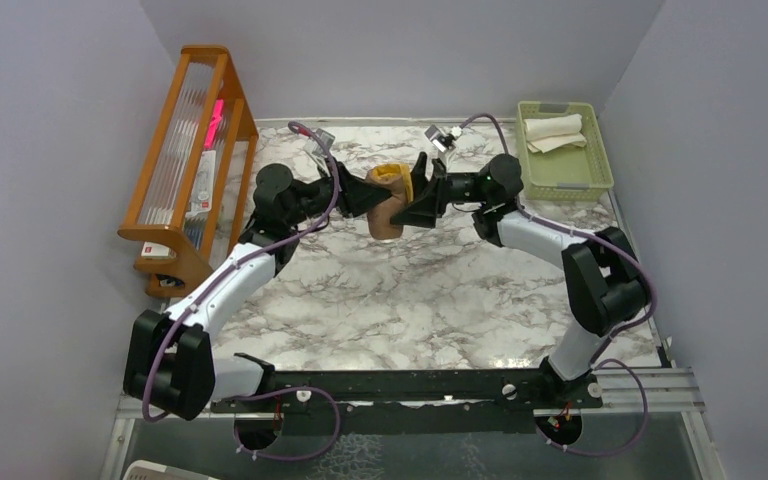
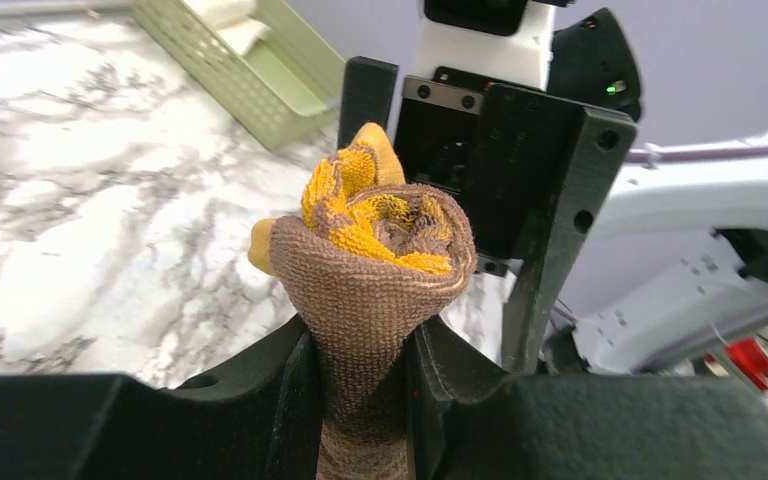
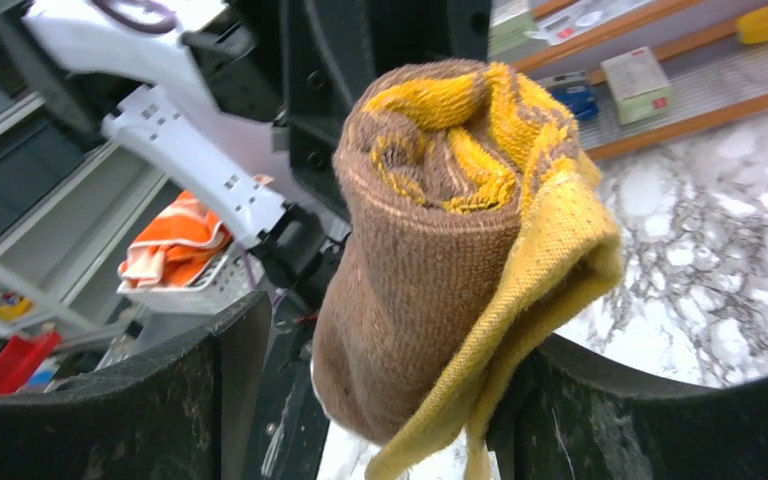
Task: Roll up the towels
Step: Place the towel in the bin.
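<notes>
A brown and mustard yellow towel [image 2: 345, 195] is rolled into one bundle [image 1: 390, 200], held in the air over the back of the table. My left gripper [image 2: 365, 400] is shut on the bundle's lower brown end. My right gripper [image 3: 380, 400] stands open around the other end. One of its fingers [image 3: 190, 390] is clear of the brown cloth [image 3: 410, 280], and the other touches a loose yellow flap [image 3: 560, 250]. A cream-white towel [image 1: 552, 130] lies folded in the green basket [image 1: 565, 180].
A wooden rack [image 1: 185, 160] holding packets stands along the left wall. The pale green basket [image 2: 250, 70] sits at the back right corner. The marble tabletop [image 1: 410, 300] stretches between the arms and the near rail.
</notes>
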Controlling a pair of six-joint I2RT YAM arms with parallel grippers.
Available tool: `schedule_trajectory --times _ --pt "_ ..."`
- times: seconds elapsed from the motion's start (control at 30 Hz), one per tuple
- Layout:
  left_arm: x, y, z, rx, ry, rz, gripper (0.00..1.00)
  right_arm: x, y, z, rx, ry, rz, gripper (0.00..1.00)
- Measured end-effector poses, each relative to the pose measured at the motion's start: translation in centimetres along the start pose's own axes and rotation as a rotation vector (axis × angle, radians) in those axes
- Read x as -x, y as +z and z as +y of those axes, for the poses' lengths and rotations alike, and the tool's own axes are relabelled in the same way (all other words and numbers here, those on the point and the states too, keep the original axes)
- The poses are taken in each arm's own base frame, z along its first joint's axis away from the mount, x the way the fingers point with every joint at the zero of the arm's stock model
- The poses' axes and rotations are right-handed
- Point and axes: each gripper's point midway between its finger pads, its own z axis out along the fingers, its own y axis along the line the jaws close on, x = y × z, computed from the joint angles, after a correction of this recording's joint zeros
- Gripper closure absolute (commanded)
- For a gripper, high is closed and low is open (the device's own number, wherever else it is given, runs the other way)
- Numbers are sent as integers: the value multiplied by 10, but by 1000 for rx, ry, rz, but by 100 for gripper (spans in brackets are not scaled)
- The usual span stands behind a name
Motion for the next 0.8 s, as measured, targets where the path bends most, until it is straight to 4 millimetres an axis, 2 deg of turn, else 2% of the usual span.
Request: schedule_trajectory --times 0.27,0.43,0.5,0.6,0.63,0.73,0.8 --pt "15 -10 17 182 80 -145 75 12 20 -26 -154 1 27 39" --pt "15 -18 28 269 78 -192 68 8 29 -40 -219 26 56 55" --pt "16 -23 34 313 74 -215 60 7 32 -47 -242 33 73 69" --pt "20 -31 42 386 70 -254 40 4 35 -55 -273 49 96 95" --pt "22 -34 45 406 71 -264 34 3 35 -58 -280 53 103 99" --pt "27 -42 58 485 70 -294 17 2 36 -63 -296 76 127 99" --pt "28 -44 66 526 58 -286 13 2 35 -66 -312 90 136 99"
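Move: The rolled brown-and-yellow towel stands on end in the left gripper, its middle about 1 cm to the right of the left hand and 3 cm below, level in reach. From the right hand, whose open fingers already straddle it, it lies about 2 cm left, roughly level ahead and 1 cm down. The green bin is some 37 cm ahead of the right hand, 44 cm right and 24 cm down; the rolled white towel sits in its far part, about 6 cm beyond its middle. Forward and to the left, both hands travel together around the rolled towel, some 5 cm each way for the right, which also sinks a little, tips its fingers down and shuts them on the roll and its yellow flap. Only as that grip closes does the left open wide, moving mostly left and turning about 35 degrees counter-clockwise. ##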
